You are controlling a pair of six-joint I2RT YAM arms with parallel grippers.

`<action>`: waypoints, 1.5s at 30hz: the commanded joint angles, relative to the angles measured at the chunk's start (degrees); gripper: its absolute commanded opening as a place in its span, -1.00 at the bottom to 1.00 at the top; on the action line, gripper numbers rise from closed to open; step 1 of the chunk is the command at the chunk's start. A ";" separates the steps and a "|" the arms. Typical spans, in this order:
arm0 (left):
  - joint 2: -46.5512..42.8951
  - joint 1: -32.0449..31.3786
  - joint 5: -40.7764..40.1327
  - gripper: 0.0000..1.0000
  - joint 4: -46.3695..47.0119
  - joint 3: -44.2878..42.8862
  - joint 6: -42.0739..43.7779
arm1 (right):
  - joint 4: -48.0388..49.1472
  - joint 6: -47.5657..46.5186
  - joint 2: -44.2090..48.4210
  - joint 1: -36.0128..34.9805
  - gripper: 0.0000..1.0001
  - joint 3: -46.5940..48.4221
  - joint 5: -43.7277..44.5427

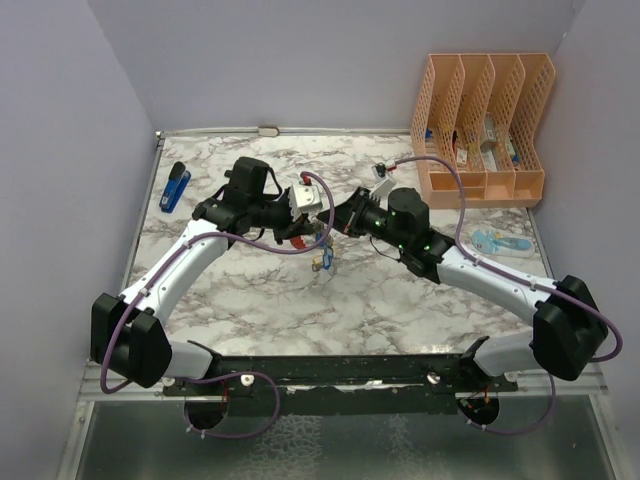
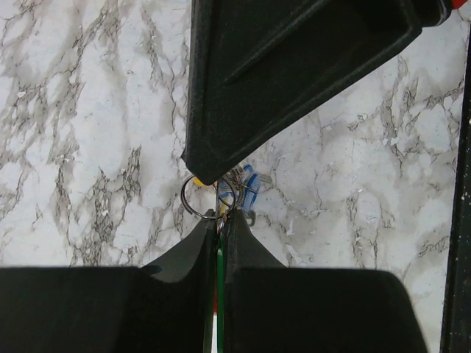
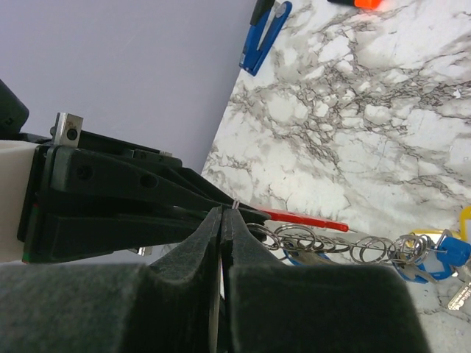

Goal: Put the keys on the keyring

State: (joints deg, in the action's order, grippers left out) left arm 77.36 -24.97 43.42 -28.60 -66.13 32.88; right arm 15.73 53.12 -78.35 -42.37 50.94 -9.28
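Observation:
Over the middle of the marble table my two grippers meet tip to tip. My left gripper [image 2: 219,215] is shut on the keyring, which shows as a red, green and white strip between its fingers. The keyring's red bar [image 3: 302,218] sticks out past the tips. My right gripper [image 3: 222,213] is shut too, and a thin silver end of the keyring pokes out at its fingertips. A chain of split rings [image 3: 331,243] hangs from the keyring down to the keys [image 3: 445,254], which have blue and yellow heads. The keys [image 1: 325,262] dangle just above the table.
A blue stapler [image 1: 175,187] lies at the far left of the table. An orange file organiser [image 1: 480,130] stands at the back right. A light blue item [image 1: 500,243] lies at the right. The end of an orange marker [image 3: 364,4] shows in the right wrist view.

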 commanded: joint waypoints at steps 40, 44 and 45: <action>-1.10 -0.43 7.19 -1.00 -6.46 -2.98 9.60 | -6.62 -42.49 10.11 -0.26 0.35 -6.18 -6.30; -0.57 -0.43 10.39 -1.00 -8.33 -3.71 10.81 | 0.07 -47.84 10.39 -0.26 0.56 -11.23 -6.53; -0.47 -0.43 11.10 -1.00 -8.44 -3.86 10.68 | 1.27 -48.79 9.81 -0.25 0.57 -11.58 -7.13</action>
State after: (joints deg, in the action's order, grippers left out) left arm 77.36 -25.21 47.99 -35.38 -67.20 41.43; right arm 10.90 14.28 -68.23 -42.39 42.59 -13.50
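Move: At the right hand's shut tips, about 1 cm to the left and 1 cm below, is the keyring's top ring, right against the left fingers that hold the chain. A blue-tagged key hangs level ahead, 1 cm left and some 4 cm below the right hand; another is at the chain's end, 1 cm back, straight down about 10 cm. Yellow-tagged keys lie on the table about 3 cm back, level sideways, some 20 cm below. For the left hand the top ring is 1 cm right and 1 cm below. Easing its fingers about a quarter open, the right hand lets go of the top ring and sinks slightly beside the left fingertips. It then opens wide and pulls away rightward and back, about 5 cm, rising briefly before dropping, while rolling some 40 degrees counter-clockwise as seen from behind the hand. The left hand keeps its grip on the keyring, drawing back about 2 cm late on. ##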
